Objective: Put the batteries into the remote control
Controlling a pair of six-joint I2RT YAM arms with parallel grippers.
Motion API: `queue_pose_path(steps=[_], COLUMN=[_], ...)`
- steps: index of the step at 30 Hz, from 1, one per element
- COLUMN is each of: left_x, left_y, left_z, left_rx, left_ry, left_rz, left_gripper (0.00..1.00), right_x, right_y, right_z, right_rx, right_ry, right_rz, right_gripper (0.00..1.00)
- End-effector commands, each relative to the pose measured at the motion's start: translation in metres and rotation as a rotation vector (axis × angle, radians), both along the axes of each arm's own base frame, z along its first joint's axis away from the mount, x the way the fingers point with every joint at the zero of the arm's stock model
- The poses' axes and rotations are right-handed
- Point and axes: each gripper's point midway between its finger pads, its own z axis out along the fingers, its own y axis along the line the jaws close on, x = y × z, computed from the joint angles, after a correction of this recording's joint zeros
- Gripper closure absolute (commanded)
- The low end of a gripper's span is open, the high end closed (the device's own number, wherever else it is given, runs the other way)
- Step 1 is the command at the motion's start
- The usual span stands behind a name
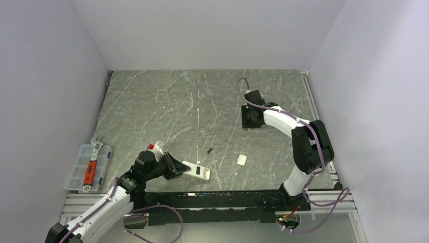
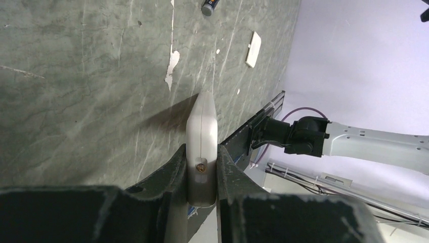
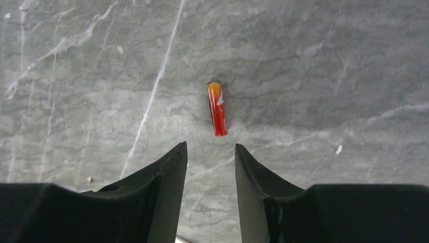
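The remote control [image 1: 197,171] is a flat white handset near the table's front edge. My left gripper [image 1: 174,166] is shut on its near end. In the left wrist view the remote [image 2: 201,121] stands edge-on between the fingers [image 2: 174,169], far end toward the table. A dark battery [image 1: 209,150] lies just beyond it and shows in the left wrist view [image 2: 210,6]. My right gripper [image 1: 250,121] is open and empty, hovering over mid table. A small red-and-orange battery [image 3: 217,109] lies just ahead of its gripper tips [image 3: 210,147], untouched.
A small flat white square piece [image 1: 241,160] lies right of the remote and shows in the left wrist view [image 2: 253,42]. A clear organiser box with an orange-handled tool [image 1: 90,168] sits off the table's left edge. A metal rail [image 1: 227,198] runs along the front edge.
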Motion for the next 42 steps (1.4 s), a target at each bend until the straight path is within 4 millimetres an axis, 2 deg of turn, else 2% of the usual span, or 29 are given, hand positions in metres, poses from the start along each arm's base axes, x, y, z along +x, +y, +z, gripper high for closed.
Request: queue_pose_path(steps=[1,9,15,24,29,33,42], left_x=[0.014,0.028,0.032,0.028,0.026,0.023,0.015], left_y=[-0.004,0.001,0.005,0.006,0.007,0.008,0.02], left_z=[0.011,0.008,-0.002,-0.023,-0.028,-0.031,-0.034], left_rx=[-0.066,-0.032,0.006,0.066,0.11,0.145,0.239], left_ry=[-0.072,-0.113,-0.093,-0.017,0.012,0.03,0.056], left_rz=[0.041,0.099,0.128,0.114,0.093,0.077,0.063], left_gripper=[1.0,1.0,1.0,0.81,0.67,0.56,0.39], right_x=[0.025,0.032,0.031,0.026,0.023,0.021,0.014], right_y=[0.002,-0.001,0.0,0.003,0.004,0.005,0.008], right_z=[0.006,-0.009,-0.021,-0.027,-0.026,-0.024,-0.007], right_rx=[-0.014,-0.037,-0.036,-0.019,-0.009,0.001,0.033], right_ry=[-0.044,-0.009,0.027,0.044,0.048,0.048,0.018], right_rz=[0.01,0.012,0.023,0.027,0.032,0.035,0.042], right_gripper=[0.6,0.66,0.69,0.79,0.88,1.0,1.0])
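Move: The red battery lies ahead of and below the right hand, roughly 3 cm forward and 4 cm down, neither left nor right. From that hand the battery cover lies about 16 cm back and 2 cm left, the dark battery 11 cm back and 17 cm left. The left hand holds the remote control above its landing spot, centred about 6 cm right and 6 cm below; the dark battery is roughly 12 cm right and 9 cm forward of this hand. Down about 3.5 cm and slightly forward, the right hand settles over the red battery, its fingers narrowing all the way, then holds there and shuts on it, pinching it near its rear half. The left hand carries the remote some 3 cm forward, turning it slightly counter-clockwise, then sinks 3 to 4 cm while drawing back a little, and spreads its fingers to let the remote go. ##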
